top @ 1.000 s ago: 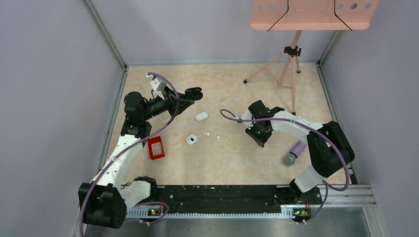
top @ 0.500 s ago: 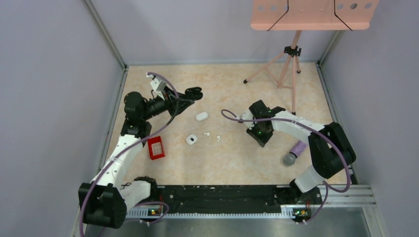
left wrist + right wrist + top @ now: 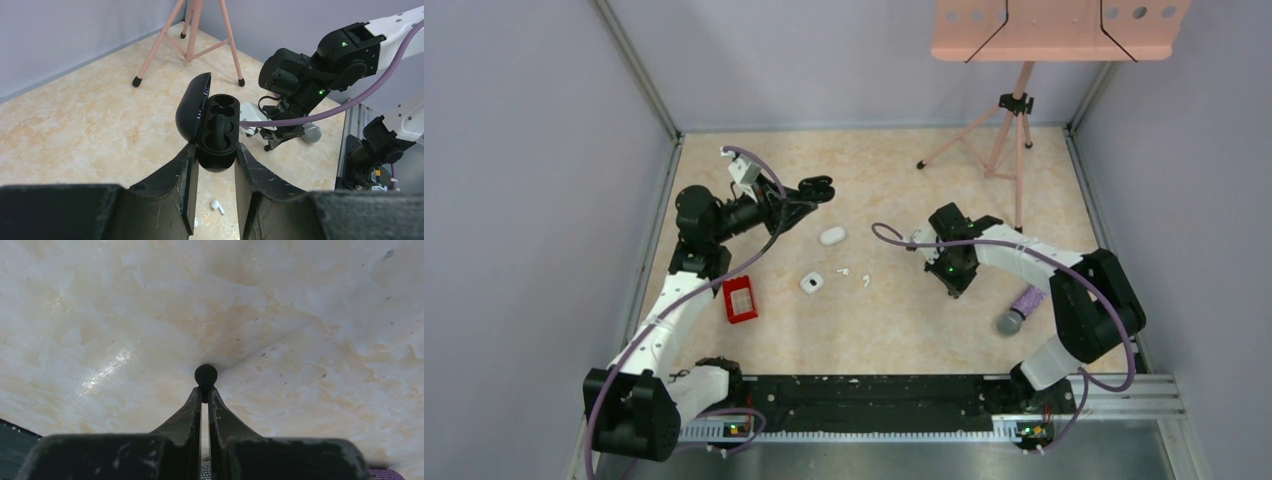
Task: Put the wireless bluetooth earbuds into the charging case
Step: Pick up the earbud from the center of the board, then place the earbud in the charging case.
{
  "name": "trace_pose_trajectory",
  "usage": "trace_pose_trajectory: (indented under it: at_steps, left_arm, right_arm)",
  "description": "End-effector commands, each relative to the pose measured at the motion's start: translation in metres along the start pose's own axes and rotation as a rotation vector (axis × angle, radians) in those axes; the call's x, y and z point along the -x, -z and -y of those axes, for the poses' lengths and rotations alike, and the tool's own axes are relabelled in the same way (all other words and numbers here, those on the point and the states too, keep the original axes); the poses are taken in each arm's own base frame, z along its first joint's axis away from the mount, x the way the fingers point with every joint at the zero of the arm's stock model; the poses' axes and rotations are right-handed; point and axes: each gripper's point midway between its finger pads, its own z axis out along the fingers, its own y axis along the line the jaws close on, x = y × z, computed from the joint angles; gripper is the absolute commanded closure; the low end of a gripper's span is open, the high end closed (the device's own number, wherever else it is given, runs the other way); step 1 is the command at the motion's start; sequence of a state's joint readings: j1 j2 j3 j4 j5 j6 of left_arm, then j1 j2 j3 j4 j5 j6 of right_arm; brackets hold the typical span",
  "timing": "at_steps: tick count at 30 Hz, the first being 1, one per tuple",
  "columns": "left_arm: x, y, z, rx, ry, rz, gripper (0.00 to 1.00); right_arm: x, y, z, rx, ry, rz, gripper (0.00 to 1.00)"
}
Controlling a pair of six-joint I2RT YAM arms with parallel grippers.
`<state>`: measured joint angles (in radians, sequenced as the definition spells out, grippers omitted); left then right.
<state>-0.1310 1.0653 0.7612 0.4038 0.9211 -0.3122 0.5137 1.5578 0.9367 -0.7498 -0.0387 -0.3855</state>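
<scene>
My left gripper (image 3: 216, 151) is shut on a black charging case (image 3: 215, 131) with its lid hinged open to the left. It holds the case above the table at the back left in the top view (image 3: 816, 188). One dark earbud stem seems to sit in the case; the other socket looks empty. My right gripper (image 3: 205, 390) is shut on a tiny black earbud (image 3: 205, 375) right over the table, right of centre in the top view (image 3: 956, 284). Two white earbuds (image 3: 843, 271) (image 3: 865, 281) lie between the arms. One shows below the left fingers (image 3: 216, 206).
A small white open case (image 3: 812, 283) and a white closed case (image 3: 831, 236) lie near the white earbuds. A red box (image 3: 740, 299) lies left, a microphone (image 3: 1021, 308) right. A pink tripod (image 3: 1006, 135) stands at the back right. Walls enclose the table.
The right arm has shifted very slightly to the right. The left arm and the things on the table have not moved.
</scene>
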Motion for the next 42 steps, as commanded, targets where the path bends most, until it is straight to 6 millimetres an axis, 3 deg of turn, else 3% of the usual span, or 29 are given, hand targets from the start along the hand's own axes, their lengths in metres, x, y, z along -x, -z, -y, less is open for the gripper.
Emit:
trace_pose_trajectory:
  at_steps: [1,4,11,16,19,25,28,33,42]
  left_arm:
    - [0.007,0.000,-0.002,0.001,-0.030,0.027,1.00]
    - [0.003,0.000,0.002,-0.032,-0.049,0.013,1.00]
    - [-0.011,-0.002,0.015,-0.179,-0.146,-0.036,1.00]
    - [-0.015,-0.005,0.029,-0.284,-0.236,-0.061,1.00]
    - [-0.021,-0.006,0.034,-0.327,-0.292,-0.080,1.00]
    - [-0.033,-0.010,0.042,-0.372,-0.343,-0.109,1.00]
    - [-0.034,-0.014,0.044,-0.378,-0.345,-0.108,1.00]
    - [-0.034,-0.019,0.047,-0.378,-0.319,-0.109,1.00]
    - [-0.022,-0.029,0.050,-0.371,-0.287,-0.075,1.00]
  right_arm:
    - [0.017,0.028,0.004,0.014,0.060,0.067,1.00]
    - [0.036,0.070,-0.001,0.082,0.193,0.117,1.00]
    - [0.096,0.199,-0.021,0.104,0.637,0.488,1.00]
    - [0.140,0.257,-0.038,0.121,0.724,0.616,1.00]
    - [0.168,0.279,-0.058,0.140,0.758,0.670,1.00]
    - [0.203,0.296,-0.091,0.173,0.795,0.723,1.00]
    - [0.214,0.289,-0.103,0.213,0.799,0.720,1.00]
    - [0.219,0.286,-0.117,0.249,0.833,0.726,1.00]
    - [0.220,0.276,-0.119,0.271,0.811,0.697,1.00]
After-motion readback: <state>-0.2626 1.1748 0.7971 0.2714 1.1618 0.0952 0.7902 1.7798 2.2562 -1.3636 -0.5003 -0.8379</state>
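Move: The black earbud is already pinched in the right fingers, close to the table. The left hand holds the open black case, its middle about 3 cm to that hand's right and 2 cm ahead, level with it; from the right hand the case is some 25 cm left, 8 cm ahead and 27 cm higher. Of the things on the table, the white case lies about 25 cm left and 12 cm ahead of the right hand, and the nearer white earbud 18 cm left and 3 cm ahead. The right hand, keeping its shut pinch on the black earbud, goes fast and steeply up by about 30 cm, then swings some 20 cm left towards the open case, turning counter-clockwise by about 50 degrees while its left side tips up, and eases to a stop with the earbud a little above the case. Meanwhile the left hand keeps hold of the case and brings it to meet the earbud, going right, back and down by roughly 4 cm each way and turning clockwise some 20 degrees. ##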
